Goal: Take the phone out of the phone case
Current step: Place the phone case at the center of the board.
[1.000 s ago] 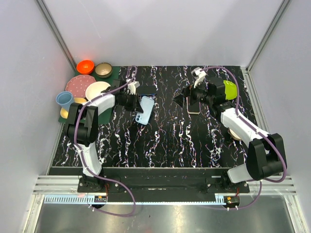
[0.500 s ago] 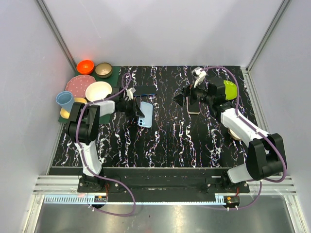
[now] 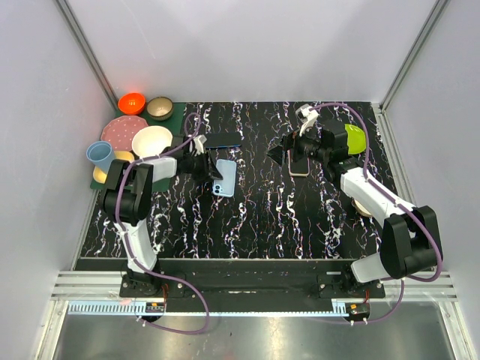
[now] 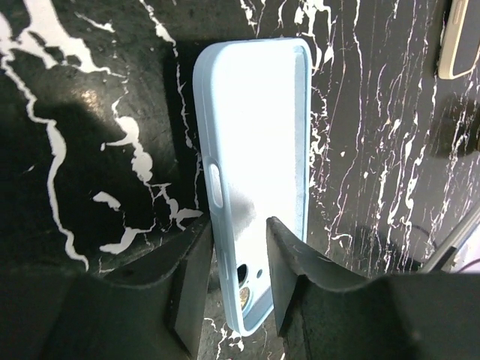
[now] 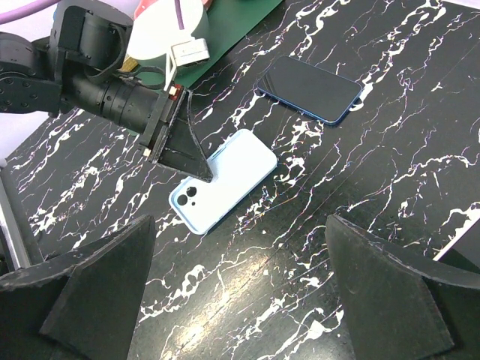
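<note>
The dark blue phone lies bare and screen-up on the black marbled table. Just in front of it the empty light blue phone case lies flat, hollow side up. My left gripper straddles the case's left long wall near the camera holes. Its jaws are slightly parted, with a thin gap on each side of the wall. My right gripper hovers wide open to the right, above the table, with nothing between its fingers.
A second phone with a pale rim lies under the right arm. Dishes crowd the back left: orange bowl, brown bowl, pink plate, white bowl, blue cup. A lime green object sits at the right.
The left gripper has moved down and set the case down flat. Its jaws have loosened from the case's wall. The right arm has not moved.
</note>
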Motion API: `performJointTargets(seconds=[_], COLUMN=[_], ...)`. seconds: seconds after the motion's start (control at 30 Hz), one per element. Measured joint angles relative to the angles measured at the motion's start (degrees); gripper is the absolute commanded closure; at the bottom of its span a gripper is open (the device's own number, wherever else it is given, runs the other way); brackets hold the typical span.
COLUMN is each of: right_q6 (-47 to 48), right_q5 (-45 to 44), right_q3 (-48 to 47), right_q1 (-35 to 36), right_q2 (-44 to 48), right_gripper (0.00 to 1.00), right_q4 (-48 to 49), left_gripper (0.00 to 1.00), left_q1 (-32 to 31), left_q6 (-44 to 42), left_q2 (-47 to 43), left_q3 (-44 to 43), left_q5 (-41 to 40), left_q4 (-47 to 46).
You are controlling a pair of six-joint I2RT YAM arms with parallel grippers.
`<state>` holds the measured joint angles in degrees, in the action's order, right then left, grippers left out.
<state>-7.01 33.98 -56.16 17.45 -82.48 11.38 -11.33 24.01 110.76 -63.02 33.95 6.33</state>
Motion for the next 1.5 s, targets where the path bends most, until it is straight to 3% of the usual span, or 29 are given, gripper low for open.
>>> performJointTargets(seconds=[0.63, 0.73, 0.83, 0.93, 1.2, 1.5], right_q6=[-0.15, -0.15, -0.15, -0.15, -0.17, -0.13], right_q5=[-0.02, -0.02, -0.02, -0.02, -0.02, -0.02], right_q3=[0.04, 0.04, 0.07, 0.07, 0.22, 0.28], right_q1=[0.00, 0.00, 0.00, 0.00, 0.00, 0.00], right_q2=[0.00, 0.00, 0.00, 0.00, 0.00, 0.02], right_gripper=[0.00, 0.00, 0.00, 0.00, 0.00, 0.00], right_q4=[0.00, 0.00, 0.02, 0.02, 0.39, 0.42], left_gripper=[0.61, 0.57, 0.41, 0.01, 0.01, 0.01], left_q1=[0.22, 0.24, 0.46, 1.16, 2.78, 2.78], left_q6=[0.46, 0.44, -0.07, -1.36, -5.57, -7.04], left_q2=[-6.05, -6.25, -6.67, -6.67, -2.51, 9.25], left_q3=[5.81, 5.75, 5.03, 1.46, -13.53, -22.32], left_q5=[-3.41, -3.50, -4.07, -4.81, -8.57, -8.94], left_q4=[-1.36, -1.33, -0.48, 1.57, 4.85, 10.32])
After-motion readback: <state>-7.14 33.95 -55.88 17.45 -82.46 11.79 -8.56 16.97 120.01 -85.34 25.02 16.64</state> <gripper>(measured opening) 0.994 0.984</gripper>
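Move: The pale blue phone case lies right at my left fingertips, its middle about 3 cm to the right, roughly level fore and aft and some 1 cm lower. The bare dark phone lies crosswise beyond it, about 15 cm ahead of my left hand and 2 cm to the right, a centimetre or so lower. From my idle right hand, the case is around 17 cm left, 2 cm ahead and 20 cm down. Fingers part-open at the case's left rim, I ease my left hand about 1.5 cm back and to the left, staying low. Then I lift clear of the case, spread the fingers wide and swing some 11 cm forward in an arc about 7 cm high, tilting the fingers up a little. I come down about 5 cm at the near side of the dark phone. ##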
